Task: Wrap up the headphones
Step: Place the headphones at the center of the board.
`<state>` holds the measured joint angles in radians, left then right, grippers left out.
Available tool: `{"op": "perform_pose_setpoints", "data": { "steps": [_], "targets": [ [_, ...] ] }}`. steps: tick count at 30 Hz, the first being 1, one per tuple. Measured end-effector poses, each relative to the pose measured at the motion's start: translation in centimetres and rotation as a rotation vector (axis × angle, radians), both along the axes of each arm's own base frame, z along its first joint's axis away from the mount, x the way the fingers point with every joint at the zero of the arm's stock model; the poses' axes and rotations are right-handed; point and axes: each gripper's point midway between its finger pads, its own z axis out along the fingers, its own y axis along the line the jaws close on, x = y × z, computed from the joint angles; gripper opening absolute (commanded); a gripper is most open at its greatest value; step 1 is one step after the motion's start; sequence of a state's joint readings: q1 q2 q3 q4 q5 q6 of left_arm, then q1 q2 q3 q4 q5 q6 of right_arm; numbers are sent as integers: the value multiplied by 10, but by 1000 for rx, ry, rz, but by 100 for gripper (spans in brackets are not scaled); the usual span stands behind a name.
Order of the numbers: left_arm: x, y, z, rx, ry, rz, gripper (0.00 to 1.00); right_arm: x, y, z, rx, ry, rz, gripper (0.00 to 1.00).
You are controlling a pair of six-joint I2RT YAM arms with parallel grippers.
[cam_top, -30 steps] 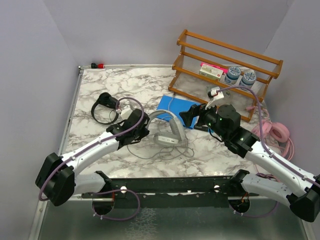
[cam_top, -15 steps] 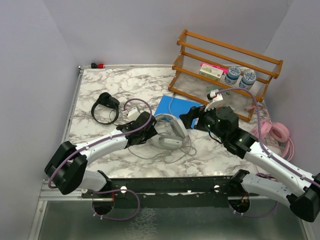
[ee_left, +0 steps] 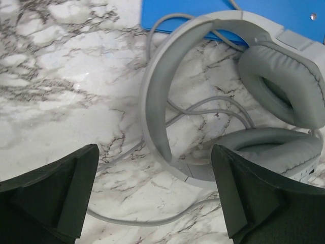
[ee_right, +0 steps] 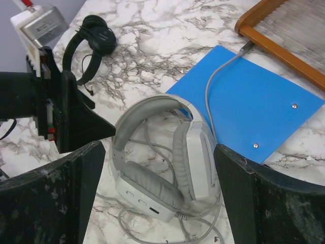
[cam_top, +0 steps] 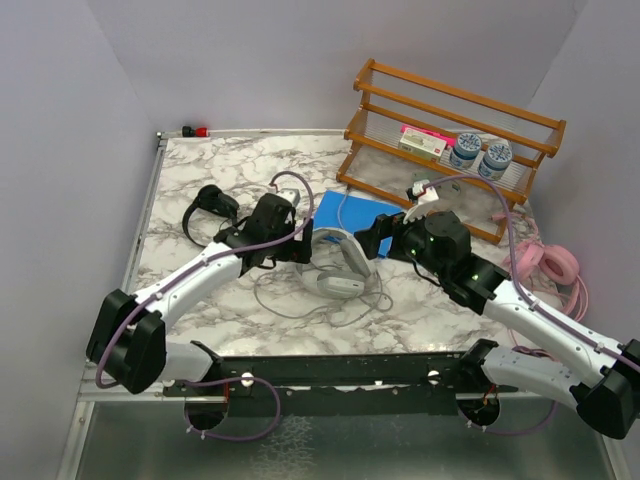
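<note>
The grey-white headphones [cam_top: 340, 262] lie on the marble table [cam_top: 200, 290], their headband partly on a blue pad [cam_top: 355, 213]. Their grey cable [cam_top: 300, 303] sprawls loose around them. My left gripper [cam_top: 303, 248] hovers just left of the headband [ee_left: 156, 101], open and empty [ee_left: 155, 203]. My right gripper [cam_top: 378, 240] hangs open above the ear cups [ee_right: 167, 152], fingers [ee_right: 56, 198] on either side of them and apart from them. Black headphones [cam_top: 210, 212] lie at the left. Pink headphones [cam_top: 548, 265] lie at the right edge.
A wooden rack [cam_top: 450, 130] with a box and two jars stands at the back right. The grey cable's far end [ee_right: 223, 71] runs across the blue pad [ee_right: 254, 101] toward the rack. A small red and black object [cam_top: 193, 131] sits at the back left corner.
My left gripper went from shut to open and drew back toward the far left of the headband. The right gripper shifted slightly left, staying open.
</note>
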<state>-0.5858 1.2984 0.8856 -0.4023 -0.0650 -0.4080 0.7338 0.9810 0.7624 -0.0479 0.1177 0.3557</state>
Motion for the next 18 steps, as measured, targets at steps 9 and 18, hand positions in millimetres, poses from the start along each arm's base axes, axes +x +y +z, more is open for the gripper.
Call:
{"op": "perform_pose_setpoints", "data": {
  "steps": [9, 18],
  "targets": [
    [22, -19, -21, 141, 25, -228, 91, -1, 1, 0, 5, 2, 9, 98],
    [36, -25, -60, 226, 129, -264, 69, -4, -1, 8, 20, -15, 8, 98]
  ]
}}
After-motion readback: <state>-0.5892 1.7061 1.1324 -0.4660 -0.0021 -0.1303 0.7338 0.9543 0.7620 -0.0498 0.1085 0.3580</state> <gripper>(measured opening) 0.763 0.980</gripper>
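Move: The grey headphones have their middle about 8 cm to the left hand's right, only 1 cm ahead and some 7 cm below, with the left side of the headband the nearest part. The blue board's middle is roughly 9 cm ahead, 11 cm right and 11 cm below, while the black headphones lie about 20 cm left, 12 cm ahead and 9 cm down. From the right hand, the grey headphones are about 5 cm left, 3 cm ahead and 18 cm below. The left hand sinks about 6 cm onto the left side of the grey headband while reaching some 3.5 cm forward and 2.5 cm to the right, going forward and right first and dropping faster towards the end. On the way the wrist turns clockwise by about 15 degrees and rolls its left side up about as much, so the fingers point more steeply down, and from wide open they close by roughly a quarter around the band's place; no contact with it can be made out yet. ##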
